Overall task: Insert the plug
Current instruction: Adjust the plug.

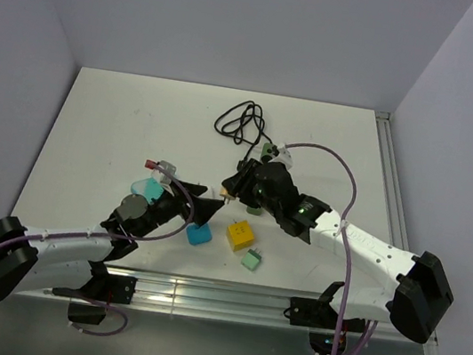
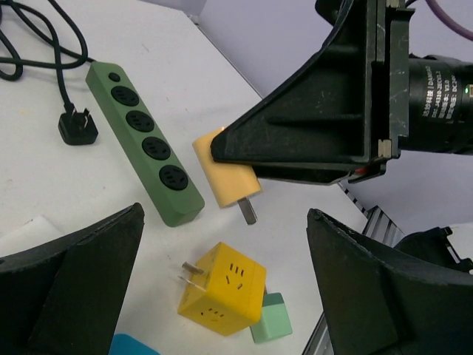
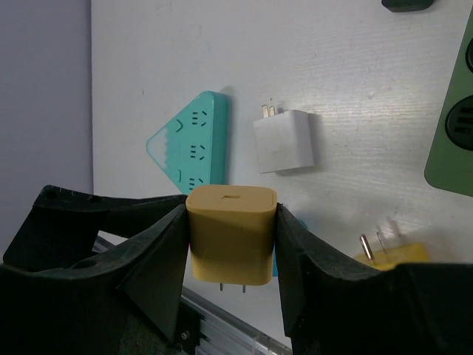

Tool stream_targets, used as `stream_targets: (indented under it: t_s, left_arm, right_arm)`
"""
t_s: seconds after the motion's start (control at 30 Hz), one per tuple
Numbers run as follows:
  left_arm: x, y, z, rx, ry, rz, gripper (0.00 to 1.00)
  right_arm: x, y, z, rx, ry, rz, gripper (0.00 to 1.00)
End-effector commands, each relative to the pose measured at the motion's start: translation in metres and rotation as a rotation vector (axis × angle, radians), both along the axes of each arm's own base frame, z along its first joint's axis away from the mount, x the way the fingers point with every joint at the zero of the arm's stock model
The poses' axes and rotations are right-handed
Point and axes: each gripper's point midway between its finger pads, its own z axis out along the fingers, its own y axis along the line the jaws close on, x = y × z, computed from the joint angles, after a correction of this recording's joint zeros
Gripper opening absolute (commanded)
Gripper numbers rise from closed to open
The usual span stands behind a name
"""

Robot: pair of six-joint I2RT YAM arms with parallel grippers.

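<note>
My right gripper is shut on a tan plug, its flat sides pinched between both fingers. In the left wrist view the plug hangs just right of the near end of a green power strip, prongs pointing down and apart from its sockets. From above, the right gripper covers most of the power strip. My left gripper stands open and holds nothing, a little left of the plug; between its fingers the yellow cube adapter and the mint block show.
A yellow cube adapter and a small mint block lie near the front, with a blue cube beside them. A teal triangular adapter and white charger lie left. The strip's black cord coils behind. A metal rail lines the front edge.
</note>
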Motion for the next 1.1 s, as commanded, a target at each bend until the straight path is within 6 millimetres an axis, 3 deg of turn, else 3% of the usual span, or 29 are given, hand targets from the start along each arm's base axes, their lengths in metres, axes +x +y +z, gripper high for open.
stream_targets:
  t_s: [0.0, 0.6, 0.9, 1.0, 1.07]
  left_arm:
    - [0.009, -0.004, 0.042, -0.086, -0.109, 0.028, 0.98]
    - [0.019, -0.015, 0.047, -0.079, -0.127, 0.029, 0.91]
    - [0.018, -0.020, 0.040, -0.072, -0.106, 0.007, 0.85]
    - [0.019, -0.021, 0.036, -0.069, -0.099, 0.006, 0.80]
    - [0.020, -0.022, 0.036, -0.070, -0.104, 0.007, 0.69]
  right_arm:
    - [0.002, 0.003, 0.022, 0.073, -0.045, 0.002, 0.34]
    - [-0.001, 0.012, 0.019, 0.090, -0.023, 0.035, 0.34]
    - [0.000, 0.012, 0.019, 0.102, -0.017, 0.021, 0.34]
    - [-0.001, 0.013, 0.020, 0.110, -0.016, 0.027, 0.34]
    - [-0.001, 0.013, 0.019, 0.114, -0.013, 0.028, 0.34]
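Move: The orange plug, already pinched in the right fingers, is about 3 cm ahead of the left hand, 3 cm to its right and 1 cm higher; seen from the right hand, the open left gripper waits about 3 cm back and 4 cm left. On the table, some 14 cm below the left hand, the yellow plug lies level with it and 8 cm right, the blue plug 1 cm back and 4 cm left, the white plug 10 cm ahead and 4 cm left. The left hand eases about 2.5 cm diagonally forward and to its right, rising about 1 cm early on, to bring its level fingers around the orange plug; they start wide open and draw in by roughly a quarter of their range, fastest at the end, with no firm touch on the plug to be seen yet. The right hand keeps its grip and brings the plug about 1 cm left and slightly up and back to meet it, rolling a few degrees. ##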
